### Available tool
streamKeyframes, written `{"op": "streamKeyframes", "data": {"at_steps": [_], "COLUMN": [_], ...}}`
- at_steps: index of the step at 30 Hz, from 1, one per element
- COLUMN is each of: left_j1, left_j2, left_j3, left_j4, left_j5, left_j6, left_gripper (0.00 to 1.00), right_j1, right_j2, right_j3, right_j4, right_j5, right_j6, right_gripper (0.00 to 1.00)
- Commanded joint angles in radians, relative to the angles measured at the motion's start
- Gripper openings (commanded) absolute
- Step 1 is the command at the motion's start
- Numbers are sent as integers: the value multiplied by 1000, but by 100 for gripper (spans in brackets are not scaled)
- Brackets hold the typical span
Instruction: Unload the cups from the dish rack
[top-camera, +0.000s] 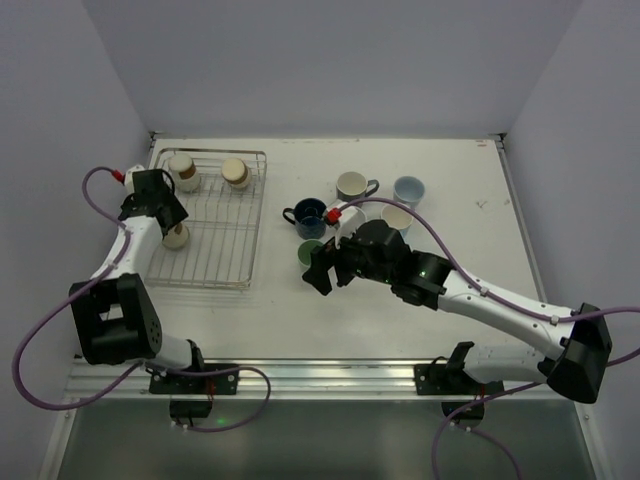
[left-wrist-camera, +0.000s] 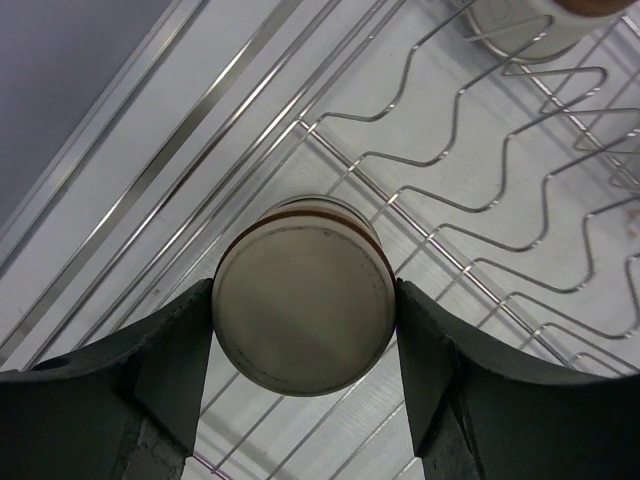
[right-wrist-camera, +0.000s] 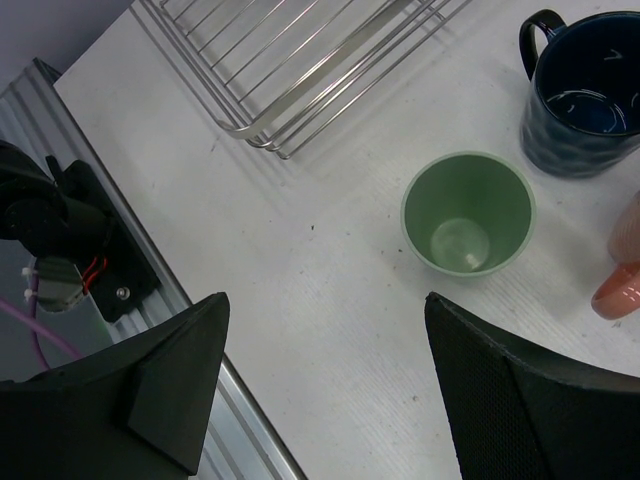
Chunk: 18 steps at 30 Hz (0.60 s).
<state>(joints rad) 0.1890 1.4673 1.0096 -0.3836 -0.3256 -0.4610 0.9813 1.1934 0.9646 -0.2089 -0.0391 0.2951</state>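
Observation:
The dish rack (top-camera: 215, 262) sits at the left of the table. In the left wrist view my left gripper (left-wrist-camera: 305, 312) is shut on an upside-down beige-and-brown cup (left-wrist-camera: 303, 300) near the rack's left rim, one finger against each side of it. Two more beige-and-brown cups (top-camera: 183, 170) (top-camera: 236, 172) stand at the rack's far end. My right gripper (top-camera: 322, 268) is open over bare table beside a mint green cup (right-wrist-camera: 467, 215). A navy mug (right-wrist-camera: 585, 100), a grey-green mug (top-camera: 353, 186) and a light blue cup (top-camera: 408, 190) stand on the table.
A salmon-pink cup (right-wrist-camera: 625, 270) shows at the right edge of the right wrist view, close to the navy mug. Another pale cup (top-camera: 397, 217) is partly hidden by the right arm. The table's metal front rail (right-wrist-camera: 230, 400) runs along the table's edge, well away from the right gripper.

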Motion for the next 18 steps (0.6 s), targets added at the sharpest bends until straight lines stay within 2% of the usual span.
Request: {"op": "streamKeyframes", "data": {"at_steps": [1, 7, 10, 11, 12, 13, 15, 17, 18], "left_j1": [6, 6, 7, 6, 6, 1, -8, -55, -77], "left_j2": [-110, -346, -456, -505, -528, -547, -584, -620, -631], "left_j3": [-8, -117, -173, -193, -215, -268, -339, -382, -417], "left_j4": [22, 35, 66, 84, 112, 193, 270, 429, 478], "left_j5": [97, 292, 456, 570, 641, 789, 920, 1037, 1057], "left_j6": [2, -8, -37, -65, -85, -108, -198, -299, -333], "left_gripper": [19, 15, 13, 12, 12, 12, 12, 10, 10], "right_j1": [0, 0, -1, 0, 0, -1, -1, 0, 0], "right_j2": [-40, -67, -90, -104, -123, -165, -192, -193, -187], "right_j3": [-7, -32, -53, -84, -113, -148, -225, -262, -267], "right_j4": [51, 135, 198, 257, 303, 421, 514, 613, 634], "right_j5": [28, 38, 38, 38, 38, 38, 38, 35, 33], "right_j6": [19, 85, 148, 170, 229, 258, 344, 384, 409], "right_gripper": [81, 81, 81, 81, 81, 81, 80, 80, 80]}}
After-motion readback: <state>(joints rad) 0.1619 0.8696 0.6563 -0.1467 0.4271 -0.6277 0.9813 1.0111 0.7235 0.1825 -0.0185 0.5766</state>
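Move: The cream-and-brown cup, already pinched in the left fingers low in the rack, is bound for the open right gripper, about 42 cm to this hand's right, 17 cm back and 11 cm higher. Two other cups stand in the rack: one about 18 cm straight ahead of the left hand, one 17 cm ahead and 14 cm right. From the right hand, the held cup is about 17 cm ahead, 42 cm left and 13 cm lower; the green cup stands 12 cm ahead, 2 cm left, and the navy mug 12 cm beyond it. The cream-and-brown cup comes up out of the rack in the left hand's unchanged grip, rising about 10 cm, then swings mostly rightward, some 15 cm in all, and slightly back towards the right gripper, the wrist turning clockwise and levelling up. Meanwhile the empty right hand, fingers kept open, rises about 4.5 cm and rolls some 25 degrees, its left side lifting. ##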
